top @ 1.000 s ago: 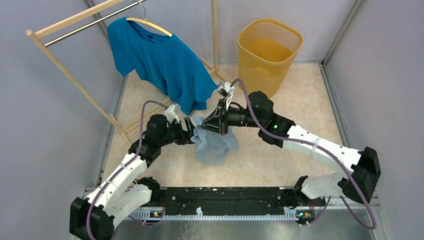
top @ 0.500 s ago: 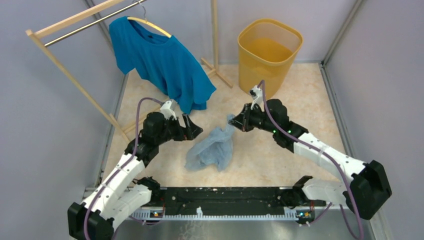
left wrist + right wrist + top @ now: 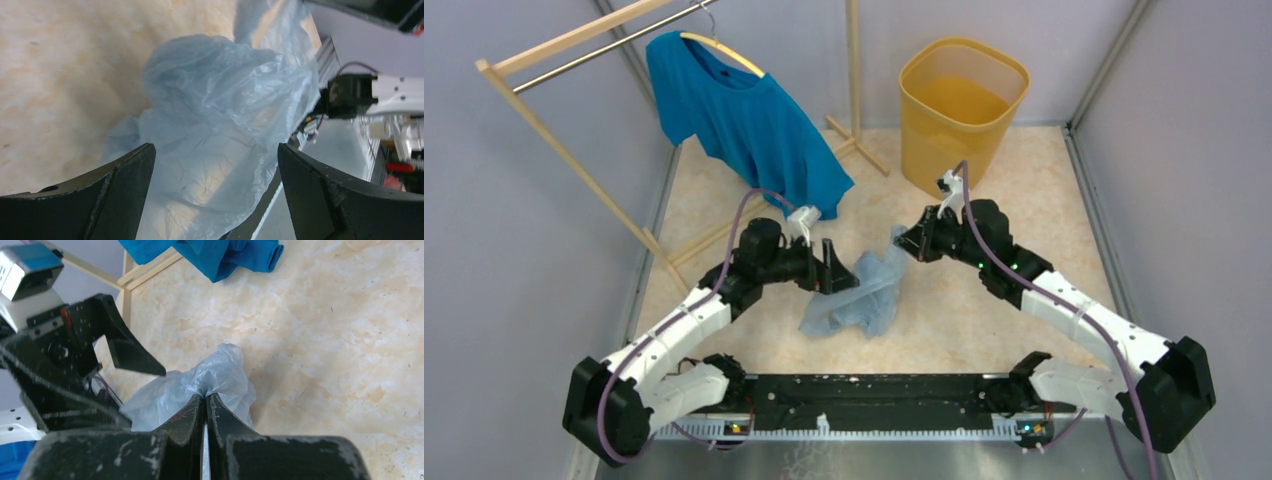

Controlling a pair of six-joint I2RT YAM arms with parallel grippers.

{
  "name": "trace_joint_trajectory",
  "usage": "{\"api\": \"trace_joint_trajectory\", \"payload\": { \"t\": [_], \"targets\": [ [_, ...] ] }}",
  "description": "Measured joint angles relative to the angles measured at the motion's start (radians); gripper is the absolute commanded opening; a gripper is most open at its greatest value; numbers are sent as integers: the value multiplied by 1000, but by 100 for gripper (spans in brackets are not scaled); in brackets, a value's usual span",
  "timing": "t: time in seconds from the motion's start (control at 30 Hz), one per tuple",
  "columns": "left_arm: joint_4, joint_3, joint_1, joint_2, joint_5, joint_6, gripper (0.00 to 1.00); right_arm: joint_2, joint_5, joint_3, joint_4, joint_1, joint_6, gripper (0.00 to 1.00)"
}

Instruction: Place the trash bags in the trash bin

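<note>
A crumpled, translucent pale blue trash bag (image 3: 862, 292) hangs from my right gripper over the marbled floor between my two arms; it also fills the left wrist view as the same trash bag (image 3: 220, 115). My right gripper (image 3: 902, 242) is shut on the bag's upper right end, and the film bunches at its closed tips (image 3: 205, 396). My left gripper (image 3: 842, 272) stands wide open at the bag's left edge, its fingers (image 3: 125, 170) on either side of the film without pinching it. The yellow trash bin (image 3: 964, 105) stands upright at the back, behind the right arm.
A teal T-shirt (image 3: 749, 125) hangs on a hanger from a wooden rack (image 3: 574, 150) at the back left, its hem close to my left arm. Grey walls close in the floor on three sides. The black base rail (image 3: 874, 395) runs along the near edge.
My left gripper has opened a little wider and moved in to the bag's left edge. My right gripper has pulled the bag's end rightward toward the bin.
</note>
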Motion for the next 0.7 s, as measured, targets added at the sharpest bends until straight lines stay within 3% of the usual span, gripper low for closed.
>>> {"api": "trace_joint_trajectory", "payload": {
  "t": [0.17,0.5,0.7],
  "targets": [
    [20,0,-140,26,-18,16,98,0,2,0,-16,-2,0,0],
    [13,68,-222,-55,-275,149,98,26,-68,47,-46,-3,-4,0],
    [11,187,-438,69,-461,248,99,27,-111,49,-39,-3,32,0]
  ]
}}
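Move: Just below the open left hand hangs the trash bag, its middle some 3 cm to the right, 2 cm back and 8 cm down. The right hand, already shut on the bag's top, has that middle about 7 cm to its left, 7 cm back and 9 cm down. From the right hand the bin stands roughly 20 cm ahead and 9 cm to the right, at much the same height. The blue shirt hangs about 22 cm ahead and 17 cm left of the left hand, a little higher. Swinging in beneath the right gripper, the left hand first dips back and to the right, comes partly back while rising, then heads right again, ending about 7 cm to the right and 4 cm higher. Its wrist rolls some 25 degrees clockwise, seen from behind the hand, with the fingers wide open. The right hand keeps its pinch on the bag's top and barely shifts. ##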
